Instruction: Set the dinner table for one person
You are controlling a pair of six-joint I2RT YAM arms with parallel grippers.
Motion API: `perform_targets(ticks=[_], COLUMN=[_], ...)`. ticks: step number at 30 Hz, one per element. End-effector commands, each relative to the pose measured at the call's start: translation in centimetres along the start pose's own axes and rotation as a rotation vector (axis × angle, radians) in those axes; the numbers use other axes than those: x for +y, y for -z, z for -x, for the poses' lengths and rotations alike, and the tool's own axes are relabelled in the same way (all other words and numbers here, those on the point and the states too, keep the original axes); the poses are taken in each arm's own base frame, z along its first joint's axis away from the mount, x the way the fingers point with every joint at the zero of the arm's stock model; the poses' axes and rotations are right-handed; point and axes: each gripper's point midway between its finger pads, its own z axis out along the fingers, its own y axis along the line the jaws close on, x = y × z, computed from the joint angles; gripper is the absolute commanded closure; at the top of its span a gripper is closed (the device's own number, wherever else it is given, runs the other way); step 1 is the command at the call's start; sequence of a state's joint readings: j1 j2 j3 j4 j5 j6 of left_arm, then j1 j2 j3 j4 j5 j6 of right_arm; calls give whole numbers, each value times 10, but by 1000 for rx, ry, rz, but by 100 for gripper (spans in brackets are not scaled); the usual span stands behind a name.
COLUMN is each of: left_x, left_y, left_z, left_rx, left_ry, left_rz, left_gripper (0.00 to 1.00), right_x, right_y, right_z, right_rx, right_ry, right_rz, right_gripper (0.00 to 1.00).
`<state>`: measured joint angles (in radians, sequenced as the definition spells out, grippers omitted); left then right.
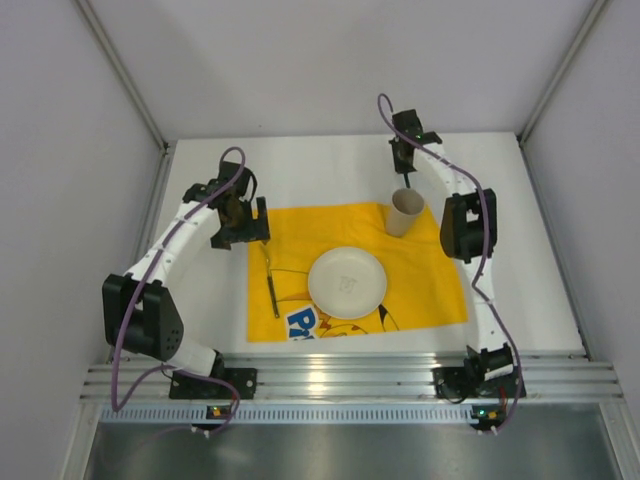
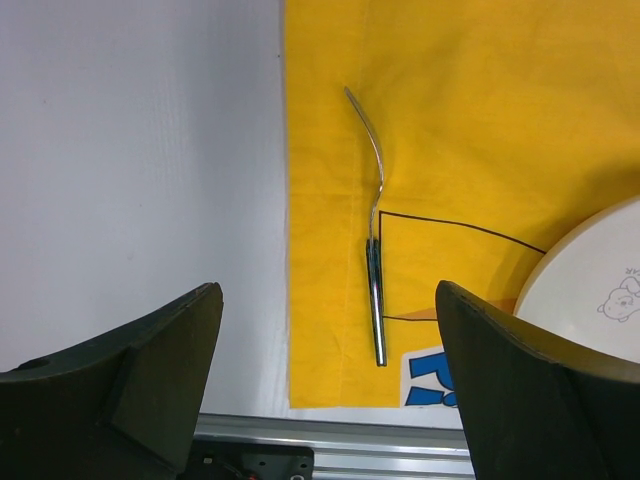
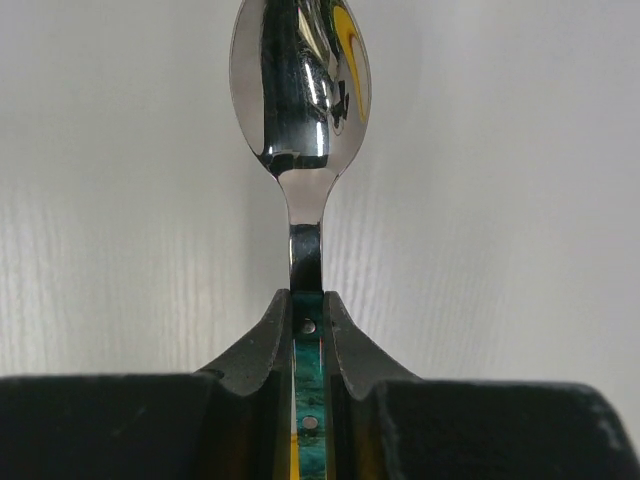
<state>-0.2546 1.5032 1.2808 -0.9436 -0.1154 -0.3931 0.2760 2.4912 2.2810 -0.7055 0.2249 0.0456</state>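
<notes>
My right gripper is shut on the green handle of a shiny spoon, whose bowl points away over the white dinner table. In the top view this gripper is at the back, just behind a tan paper cup. A white plate lies in the middle of a yellow printed cloth. A slim metal utensil with a dark handle lies near the cloth's left edge. My left gripper hangs open above it, holding nothing.
The ribbed aluminium rail runs along the near edge, with both arm bases on it. Grey walls close in the table on the left, right and back. The plate's rim shows at the right of the left wrist view.
</notes>
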Motion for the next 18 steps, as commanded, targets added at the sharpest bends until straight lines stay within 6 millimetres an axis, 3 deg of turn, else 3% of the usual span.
perform_targets(ticks=[1,7,8,10,11,12,13,14,15,16,18], left_x=[-8,-12,-13,-16,-17,-18,-19,-21,-23,-24,-28], left_y=[5,5,5,4,2,1,0,-2,-4,-6,-9], left_z=[10,10,11,12,13,13,13,15,14,14,14], left_rx=[-25,-22,-27,-25,-25,-26,-25,-31,-27,-25,-20], left_ry=[14,31,33,39,41,44,47,49,53,56,60], left_rz=[-35,-53,-61,-69,-76,-78,-81,-89,-95,-99,-116], left_gripper=[8,8,8,8,8,8,8,8,8,8,8], right_x=[-36,-75,-82,-86,-91,-92,-90,-92,-91,-89,-82], right_y=[44,102,122,134,158,164,158,179,182,188,187], right_z=[62,97,103,96,100,95,73,72,65,44,23], right_rx=[-168,-270,-295,-282,-310,-305,-251,-274,-268,-236,-213], right_ry=[-69,-139,-155,-164,-180,-193,-184,-207,-214,-212,-243], right_rz=[-95,-181,-196,-202,-206,-204,-203,-191,-179,-164,-133], right_gripper=[100,100,100,100,100,100,100,100,100,100,100])
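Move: The spoon, still pinched by its handle in the right hand about 4 cm above the table, is bound for the free strip of cloth right of the plate, roughly 28 cm back and 4 cm to this hand's right. The cup stands some 14 cm back and 2 cm left; the plate lies about 30 cm back, 17 cm left. From the left hand that strip is some 45 cm right, 1 cm back and 11 cm below. The spoon stays pinched as the right hand first slides right and slightly forward, clear of the cup, then climbs steeply and draws back, ending about 16 cm higher, 7 cm back and 6 cm farther right. On the way the wrist turns some 10 degrees clockwise and the fingertips tip up and forward by a little more. ##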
